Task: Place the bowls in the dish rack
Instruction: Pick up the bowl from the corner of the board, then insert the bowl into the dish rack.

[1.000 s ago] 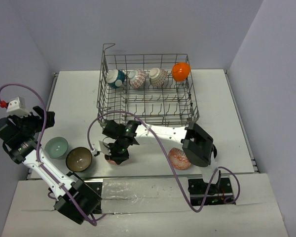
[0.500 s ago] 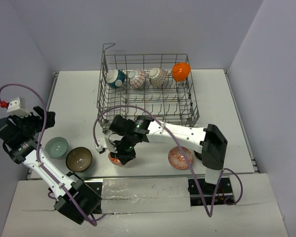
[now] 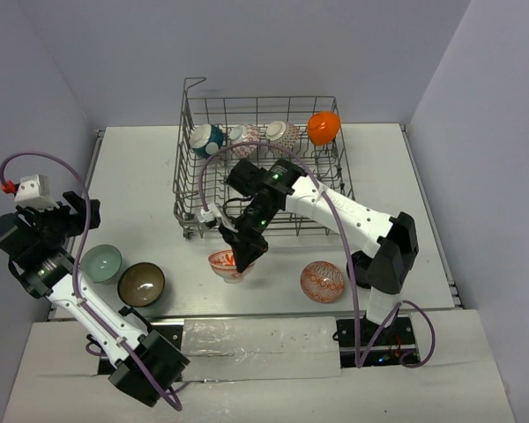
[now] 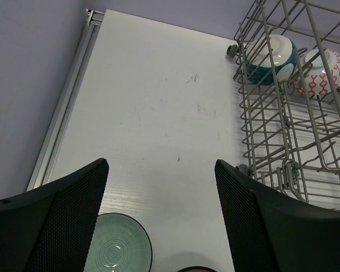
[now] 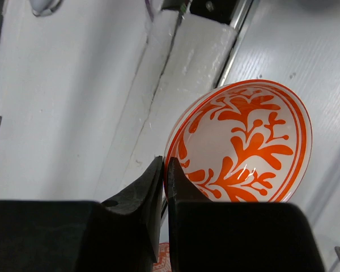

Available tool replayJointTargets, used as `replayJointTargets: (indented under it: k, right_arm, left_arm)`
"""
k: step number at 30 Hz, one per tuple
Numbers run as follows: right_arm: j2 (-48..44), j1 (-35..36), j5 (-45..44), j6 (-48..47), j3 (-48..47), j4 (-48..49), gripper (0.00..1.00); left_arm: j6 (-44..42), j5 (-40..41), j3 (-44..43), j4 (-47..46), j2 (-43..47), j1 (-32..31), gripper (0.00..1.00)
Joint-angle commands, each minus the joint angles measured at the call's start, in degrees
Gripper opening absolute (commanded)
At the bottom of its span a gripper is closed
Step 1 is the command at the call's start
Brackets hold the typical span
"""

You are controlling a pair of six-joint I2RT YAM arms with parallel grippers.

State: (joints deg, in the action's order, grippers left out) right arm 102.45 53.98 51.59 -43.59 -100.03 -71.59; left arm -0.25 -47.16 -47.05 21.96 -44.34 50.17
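Note:
My right gripper (image 3: 241, 256) (image 5: 165, 161) is shut on the rim of the orange-patterned bowl (image 3: 225, 263) (image 5: 249, 141), holding it tilted in the air just in front of the dish rack (image 3: 187, 176). Inside the rack, along the back row, stand a teal bowl (image 3: 206, 139), two patterned bowls (image 3: 244, 137) and one with an orange underside (image 3: 324, 127). At the far left my left gripper (image 3: 78, 211) (image 4: 161, 164) hangs open above the pale green bowl (image 3: 100, 263) (image 4: 116, 249). A brown bowl (image 3: 141, 284) sits beside it. A red-patterned bowl (image 3: 322, 281) rests at front right.
The rack's raised loop (image 3: 194, 84) stands at its far left corner. In the left wrist view the rack's near corner (image 4: 272, 141) lies to the right. Purple cables (image 3: 291, 159) arc over both arms. Grey walls close in the table on three sides.
The right gripper has lifted the orange-patterned bowl off the table and carried it right and toward the rack's front. The left arm has barely shifted.

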Motion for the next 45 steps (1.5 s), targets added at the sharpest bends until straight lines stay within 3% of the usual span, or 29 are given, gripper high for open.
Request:
replayJointTargets:
  k: [1, 11, 23, 27, 36, 39, 45]
  right_arm:
    - [-4.9, -1.5, 8.6, -6.6, -6.8, -10.8, 0.00]
    - [-6.5, -5.5, 12.5, -5.2, -14.6, -11.0, 0.00]
    - [-6.5, -15.5, 6.3, 19.0, -19.1, 15.1, 0.00]
    - [-7.4, -19.2, 3.2, 29.5, -15.2, 31.1, 0.00]
    - [-2.4, -24.2, -6.4, 41.4, -16.2, 44.2, 0.00]
    - [0.6, -24.9, -9.7, 43.5, -17.8, 44.6, 0.00]
    - [5.1, -26.2, -10.4, 53.0, -15.3, 49.8, 0.00]
  left_arm:
    - [-0.3, -1.2, -1.4, -1.8, 0.3, 0.2, 0.82]
    - [-0.3, -1.3, -0.2, -2.0, -0.1, 0.2, 0.82]
    - [-0.3, -0.4, 1.7, -3.4, 0.2, 0.2, 0.82]
    - [-0.3, 0.3, 2.5, -4.0, 0.7, 0.2, 0.82]
    - [-0.3, 0.4, 3.2, -4.1, 0.6, 0.2, 0.83]
    - [-0.3, 0.3, 3.3, -4.3, 0.6, 0.2, 0.83]
    - [1.8, -0.2, 3.7, -4.7, 0.4, 0.2, 0.82]
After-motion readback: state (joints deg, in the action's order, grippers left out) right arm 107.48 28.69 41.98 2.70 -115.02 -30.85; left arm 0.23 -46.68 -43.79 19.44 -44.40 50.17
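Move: Inside the dish rack, the open row in front of the back bowls lies about 27 cm ahead of the right hand, some 3 cm left and 9 cm below it. The red-patterned bowl stands about 36 cm ahead and straight in line, the blue bowl 11 cm to its left, the dotted bowl 12 cm to its right. From the idle left hand, that open row is roughly 13 cm ahead and 32 cm to the right, well below. Keeping its pinch on the rim of the orange-patterned bowl, the right hand first rises about 10 cm, then swings forward over the rack's front edge towards the back bowls, some 27 cm in all, climbing further before sinking about 4 cm at the end. On the way it turns roughly 55 degrees clockwise, its fingers levelling out to point left. ##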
